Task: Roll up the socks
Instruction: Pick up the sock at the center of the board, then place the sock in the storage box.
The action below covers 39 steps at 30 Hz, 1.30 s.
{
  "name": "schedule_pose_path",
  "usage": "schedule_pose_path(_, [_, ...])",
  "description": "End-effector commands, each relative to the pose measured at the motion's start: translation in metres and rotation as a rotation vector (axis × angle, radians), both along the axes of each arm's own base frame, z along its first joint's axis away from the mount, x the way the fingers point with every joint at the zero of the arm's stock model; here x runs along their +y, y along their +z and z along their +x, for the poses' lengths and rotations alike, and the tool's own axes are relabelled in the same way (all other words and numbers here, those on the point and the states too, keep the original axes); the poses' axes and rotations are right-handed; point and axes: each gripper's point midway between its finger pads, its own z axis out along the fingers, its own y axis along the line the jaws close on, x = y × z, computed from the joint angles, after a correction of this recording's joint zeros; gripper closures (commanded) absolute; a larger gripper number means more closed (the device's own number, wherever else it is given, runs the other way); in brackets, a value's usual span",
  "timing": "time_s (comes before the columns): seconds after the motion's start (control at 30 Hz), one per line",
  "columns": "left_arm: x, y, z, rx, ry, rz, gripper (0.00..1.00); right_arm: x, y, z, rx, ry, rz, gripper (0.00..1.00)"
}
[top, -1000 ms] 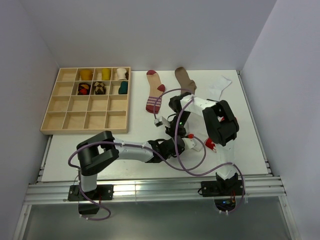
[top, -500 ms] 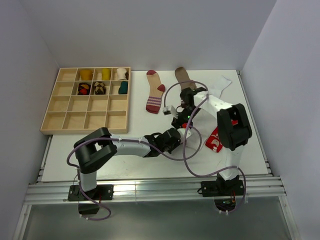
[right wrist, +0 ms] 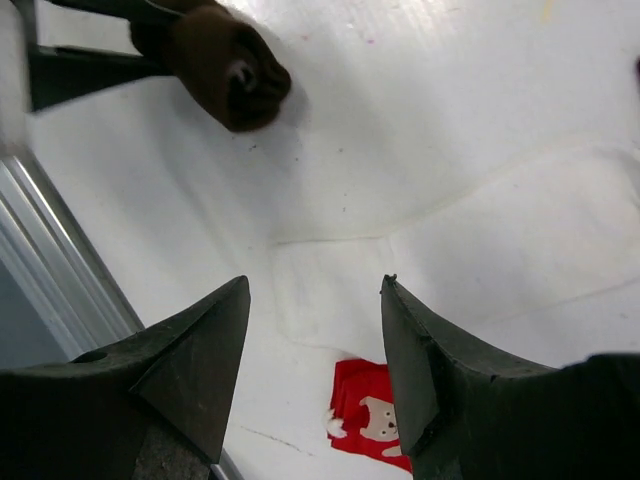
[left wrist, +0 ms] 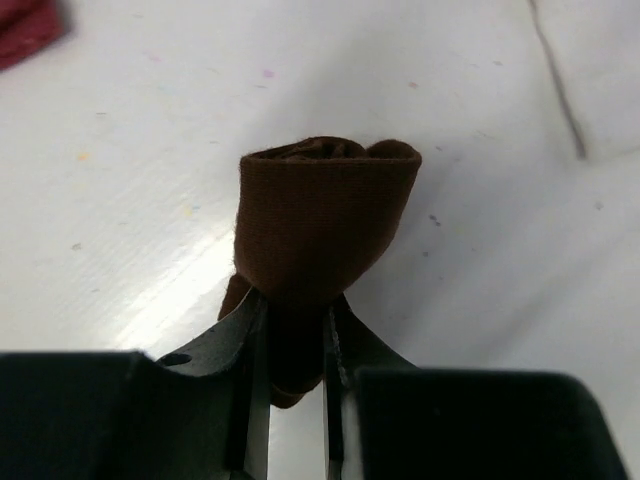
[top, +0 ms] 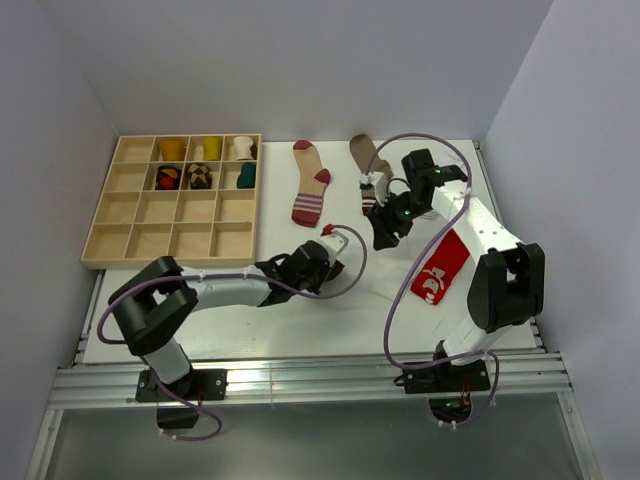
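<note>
My left gripper is shut on a rolled dark brown sock and holds it just above the table; in the top view this gripper is at mid-table. My right gripper hangs open and empty, with the brown roll off to one side. In the top view the right gripper is right of the roll. Below it lie a flat white sock and a red sock with white marks. That red sock lies flat near the right arm.
A tan sock with a maroon toe and heel and a striped cuff and a tan-brown sock lie flat at the back. The wooden compartment tray at back left holds several rolled socks in its far cells. Purple cables loop over the table's middle.
My right gripper has opened and swung back and to the right, away from the roll, uncovering the red sock. My left gripper has drawn left with the brown roll in it.
</note>
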Motion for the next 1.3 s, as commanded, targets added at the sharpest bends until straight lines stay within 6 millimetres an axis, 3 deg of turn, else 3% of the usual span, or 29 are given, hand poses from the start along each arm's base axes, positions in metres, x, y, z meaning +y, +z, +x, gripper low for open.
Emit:
schedule_pose_path(0.0, [0.012,0.035,0.015,-0.021,0.107,-0.106,1.0,-0.008,0.027,0.022,-0.081,-0.11,0.048,0.37])
schedule_pose_path(0.1, [0.033,0.052,0.032,-0.048,0.214,-0.13,1.0,-0.015,0.034,0.026,-0.092,-0.127,0.048,0.37])
schedule_pose_path(0.23, [0.066,0.091,0.057,-0.122,0.382,-0.18,1.0,-0.02,0.038,0.034,-0.129,-0.159,0.024,0.37])
schedule_pose_path(0.3, [0.094,0.109,0.072,-0.174,0.507,-0.168,1.0,-0.019,0.044,0.037,-0.145,-0.159,0.035,0.37])
schedule_pose_path(0.4, [0.144,0.14,0.092,-0.251,0.714,-0.16,1.0,-0.019,0.053,0.043,-0.167,-0.168,0.044,0.37])
schedule_pose_path(0.47, [0.19,0.163,0.104,-0.319,0.881,-0.14,1.0,-0.019,0.057,0.05,-0.181,-0.181,0.044,0.37])
schedule_pose_path(0.53, [0.216,0.182,0.109,-0.359,0.98,-0.157,1.0,-0.019,0.059,0.054,-0.188,-0.19,0.042,0.37])
schedule_pose_path(0.63, [0.288,0.198,0.124,-0.417,1.198,-0.116,1.0,-0.019,0.061,0.06,-0.201,-0.193,0.035,0.37])
schedule_pose_path(0.7, [0.32,0.2,0.128,-0.433,1.296,-0.068,1.0,-0.021,0.062,0.063,-0.207,-0.197,0.028,0.37])
schedule_pose_path(0.73, [0.349,0.2,0.134,-0.435,1.379,-0.047,1.0,-0.021,0.062,0.064,-0.213,-0.195,0.026,0.37])
schedule_pose_path(0.8, [0.373,0.188,0.142,-0.416,1.455,-0.021,1.0,-0.021,0.064,0.065,-0.221,-0.196,0.028,0.37])
schedule_pose_path(0.83, [0.396,0.189,0.145,-0.42,1.519,-0.01,1.0,-0.021,0.064,0.065,-0.222,-0.194,0.029,0.37])
schedule_pose_path(0.93, [0.427,0.176,0.161,-0.382,1.591,0.062,1.0,-0.02,0.066,0.066,-0.23,-0.182,0.032,0.37])
schedule_pose_path(1.03, [0.448,0.16,0.179,-0.327,1.624,0.113,1.0,-0.018,0.063,0.065,-0.219,-0.17,0.039,0.37])
schedule_pose_path(1.17, [0.46,0.141,0.202,-0.237,1.598,0.194,1.0,-0.016,0.051,0.067,-0.186,-0.159,0.04,0.38])
schedule_pose_path(1.2, [0.459,0.127,0.209,-0.207,1.578,0.22,1.0,-0.015,0.049,0.067,-0.184,-0.154,0.042,0.38])
schedule_pose_path(1.27, [0.473,0.128,0.213,-0.18,1.596,0.236,1.0,-0.014,0.045,0.067,-0.173,-0.145,0.047,0.38])
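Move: The rolled brown sock is already in my left fingers, low over the table. The empty compartment in the tray's leftmost column, second row from the far edge, lies about 47 cm to the left and 22 cm ahead. From this same hand, the red argyle sock is about 38 cm left and 22 ahead, the orange sock roll 37 left and 29 ahead, the tan striped sock 5 left and 20 ahead. From my right hand that compartment is some 62 cm left and 18 ahead. I keep the brown roll pinched and swing my left hand up and far left, some 46 cm, reaching about 20 cm forward as well, over the tray to its leftmost column. The wrist turns about 90 degrees counter-clockwise; I climb nearly 20 cm, then start sinking towards the compartments. My empty right hand, still open, drifts forward and up a little. ##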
